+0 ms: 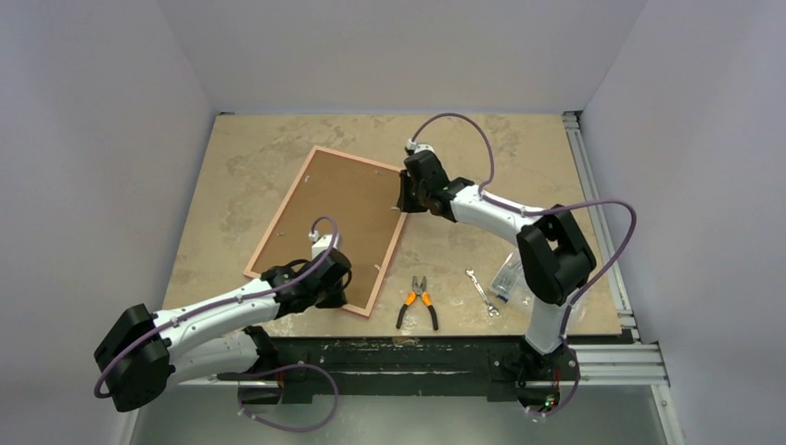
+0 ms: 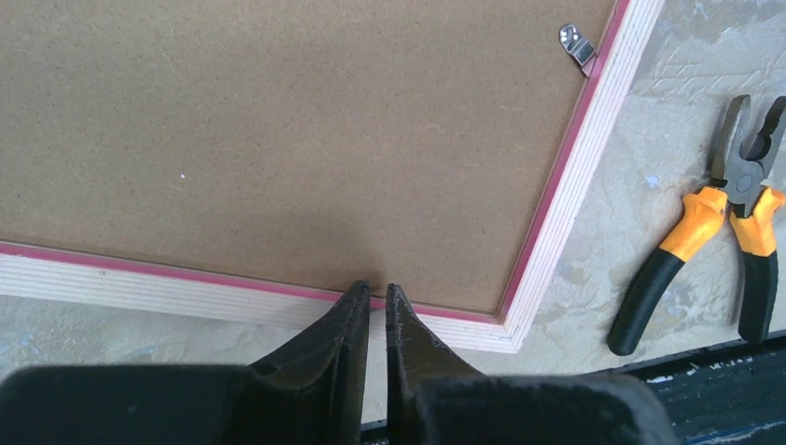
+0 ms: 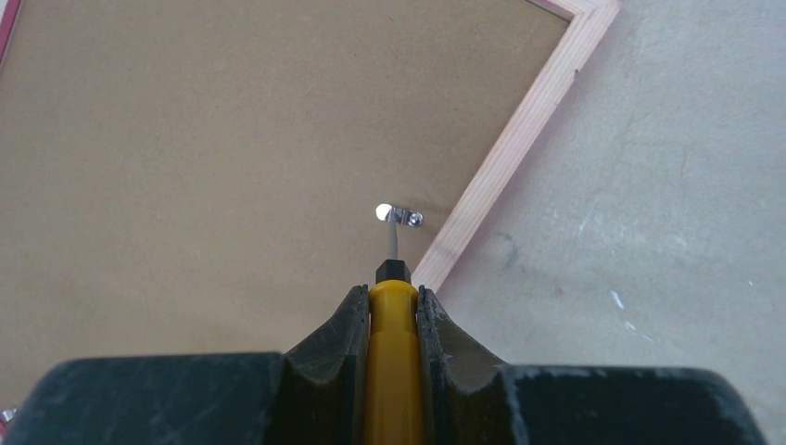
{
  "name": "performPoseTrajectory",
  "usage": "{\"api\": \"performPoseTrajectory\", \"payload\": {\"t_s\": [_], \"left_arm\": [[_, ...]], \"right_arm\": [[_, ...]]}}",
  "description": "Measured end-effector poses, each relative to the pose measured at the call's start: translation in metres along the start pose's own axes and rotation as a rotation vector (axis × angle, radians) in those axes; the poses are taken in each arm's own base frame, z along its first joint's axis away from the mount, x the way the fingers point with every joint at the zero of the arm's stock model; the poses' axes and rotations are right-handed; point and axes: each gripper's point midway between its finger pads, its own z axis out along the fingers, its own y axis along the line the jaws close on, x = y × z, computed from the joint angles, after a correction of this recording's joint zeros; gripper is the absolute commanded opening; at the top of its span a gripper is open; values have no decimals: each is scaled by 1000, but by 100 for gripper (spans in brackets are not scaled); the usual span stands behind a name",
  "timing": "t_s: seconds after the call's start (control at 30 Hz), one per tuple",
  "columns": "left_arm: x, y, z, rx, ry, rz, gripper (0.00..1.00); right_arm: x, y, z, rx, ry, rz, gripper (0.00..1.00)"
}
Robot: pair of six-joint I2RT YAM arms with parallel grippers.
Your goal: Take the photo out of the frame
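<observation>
The frame [image 1: 338, 209] lies face down on the table, its brown backing board up and its pale wooden edge [image 2: 547, 222] all round. The photo is hidden under the board. My left gripper [image 2: 375, 289] is shut and empty, with its tips over the frame's near edge, close to the near right corner. My right gripper [image 3: 392, 289] is shut on a yellow-handled screwdriver [image 3: 394, 352]. The screwdriver's thin shaft reaches a small metal clip [image 3: 399, 216] by the frame's right edge. Another metal clip [image 2: 576, 44] sits farther along that edge.
Orange-handled pliers [image 1: 418, 301] lie on the table just right of the frame's near corner. A small wrench [image 1: 481, 291] and a clear plastic bag [image 1: 508, 276] lie beside the right arm's base. Walls close in the table on the left, back and right.
</observation>
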Motion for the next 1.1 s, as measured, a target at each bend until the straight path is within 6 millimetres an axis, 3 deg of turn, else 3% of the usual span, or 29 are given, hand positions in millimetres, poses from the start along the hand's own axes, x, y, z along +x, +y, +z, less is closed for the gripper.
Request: {"api": "performPoseTrajectory", "payload": {"t_s": [0.13,0.23,0.33,0.47,0.63,0.73,0.9,1.1], "left_arm": [[-2,-3,-3,13,5,26,37],[-3,-7,-6,30,12,47,43],[-5,-13,-10,61,14,70,47],[-6,-24,-13,116,25,109,48],[-9,-39,-8,119,66,167,48],[-7,-47,-2,104,100,216,48],[1,-53,1,78,135,285,47],[-1,-61,-1,39,121,336,46]], "right_arm": [[-12,0,-26,4,-22,-2,0],[-30,3,-59,-15,-92,3,0],[-36,1,-96,-43,-157,17,0],[-14,-13,-127,-65,-192,52,0],[42,-42,-137,-38,-131,90,0],[60,-52,-151,-40,-133,110,0],[64,-60,-187,-83,-220,154,0],[68,-68,-216,-101,-273,189,0]]}}
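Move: The left hand's closed fingertips are at the frame's near rim; the near corner it goes for lies some 6 cm to its right, 3 cm back and 2 below. The lowest clip is about 10 cm ahead and 10 right, the pliers 18 right and level. The right hand's screwdriver is at the upper clip, 5 cm ahead, 3 left and 5 below; the wrench lies about 19 back and 19 right, the pliers 21 back, 2 right. The screwdriver, still gripped, comes free of the upper clip as the right hand pulls back and to the right towards the wrench, about 22 cm, arching up some 10 cm, dipping, then rising again. The left fingers come off the rim and open about halfway; that hand hops right some 6 cm to the near corner, turning roughly 20 degrees clockwise. ##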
